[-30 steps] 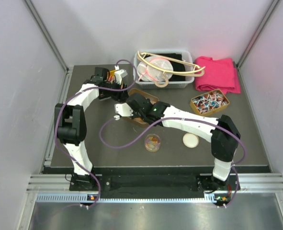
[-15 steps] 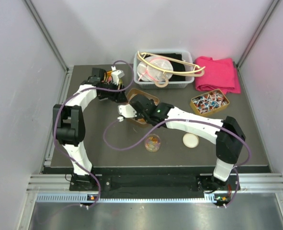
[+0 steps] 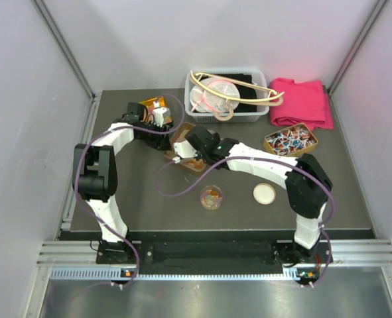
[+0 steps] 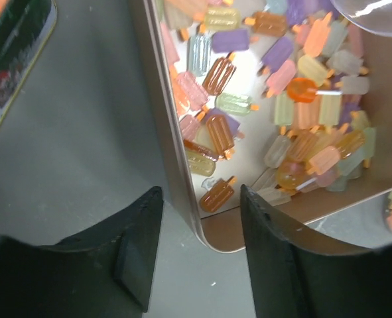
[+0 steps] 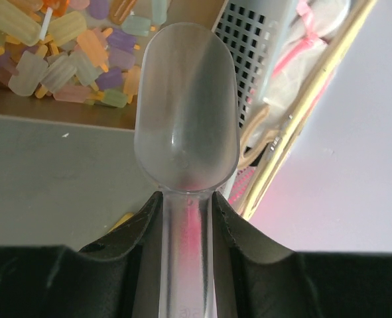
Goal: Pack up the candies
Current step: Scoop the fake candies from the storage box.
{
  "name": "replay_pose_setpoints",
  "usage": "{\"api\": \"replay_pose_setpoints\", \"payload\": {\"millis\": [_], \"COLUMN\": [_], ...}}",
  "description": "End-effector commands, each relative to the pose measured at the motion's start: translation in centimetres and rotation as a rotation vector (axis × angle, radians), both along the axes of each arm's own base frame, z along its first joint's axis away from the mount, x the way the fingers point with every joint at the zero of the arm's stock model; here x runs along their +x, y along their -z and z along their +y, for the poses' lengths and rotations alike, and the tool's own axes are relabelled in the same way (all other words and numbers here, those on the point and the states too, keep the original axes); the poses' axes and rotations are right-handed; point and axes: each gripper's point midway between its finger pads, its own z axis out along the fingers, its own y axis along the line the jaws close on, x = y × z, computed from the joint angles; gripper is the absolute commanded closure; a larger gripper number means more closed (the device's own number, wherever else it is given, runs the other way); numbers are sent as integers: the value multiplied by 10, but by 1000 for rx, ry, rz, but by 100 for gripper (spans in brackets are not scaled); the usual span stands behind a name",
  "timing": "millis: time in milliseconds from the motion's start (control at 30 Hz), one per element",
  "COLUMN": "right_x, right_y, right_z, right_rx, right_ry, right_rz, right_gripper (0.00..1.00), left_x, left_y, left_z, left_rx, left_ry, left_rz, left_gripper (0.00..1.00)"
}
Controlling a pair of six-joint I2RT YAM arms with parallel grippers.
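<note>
The candies (image 4: 282,86) are small translucent ice-lolly shapes in orange, pink, yellow and pale colours, piled in a tan tin (image 4: 176,165). My left gripper (image 4: 201,192) is open and low at the tin's near corner, one finger outside the wall and one over the inside, with a gap on each side. My right gripper (image 5: 186,199) is shut on the handle of a clear plastic scoop (image 5: 186,106). The scoop is empty and its bowl hangs by the tin's edge, with candies (image 5: 63,53) beyond it. A small clear cup (image 3: 211,197) holding a few candies stands at the middle front.
A round white lid (image 3: 264,193) lies right of the cup. At the back stands a clear bin (image 3: 249,114) with hangers and a pink cloth (image 3: 302,103) beside it. A second tin (image 3: 290,141) of wrapped sweets sits at the right. A dark printed tin lid (image 4: 10,59) lies left of the candy tin.
The right arm has shifted the scoop a little at the candy tin. The left gripper has shifted a little towards the tin's corner.
</note>
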Motion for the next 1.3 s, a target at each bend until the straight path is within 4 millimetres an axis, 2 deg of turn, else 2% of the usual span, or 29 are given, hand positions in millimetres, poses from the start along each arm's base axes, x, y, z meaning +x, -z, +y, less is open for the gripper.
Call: {"api": "replay_pose_setpoints", "payload": {"millis": [0, 333, 667, 1033, 1267], "right_x": [21, 41, 55, 40, 9], "right_y": [-11, 10, 37, 67, 80], "right_z": [11, 19, 18, 41, 36], "right_rx": [-12, -93, -267, -280, -254], "right_ry": [-2, -10, -23, -147, -254], "right_rz": [-65, -70, -125, -50, 72], "right_gripper": [100, 100, 100, 100, 100], "left_x": [10, 11, 8, 8, 9], "left_y": [-14, -9, -12, -16, -15], "left_z": [1, -4, -10, -16, -14], "left_rx": [35, 44, 30, 17, 29], "left_ry": [6, 7, 22, 27, 23], "left_rz": [-107, -111, -112, -113, -116], "left_gripper": [48, 65, 69, 71, 72]}}
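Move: The storage box's left rim, near its near-left corner, lies right between the open left fingers, about 2 cm lower. From that hand the green candy tin is some 14 cm ahead and 6 cm left. The right hand holds the clear scoop; the candies in the box lie about 4 cm ahead, 7 cm left and 15 cm below it. From the right hand the white basket stands roughly 25 cm ahead and 2 cm right, the glass jar 12 cm back and 3 cm left. Drop the left gripper about 1 cm over the storage box's left wall, close it so the fingers pinch the rim, and hold there. Keep the scoop gripped in the right and bring it down about 6 cm, going forward some 4 cm as it sinks and then easing left over the box's right wall, rolling its left side down about 15 degrees towards the candies. ##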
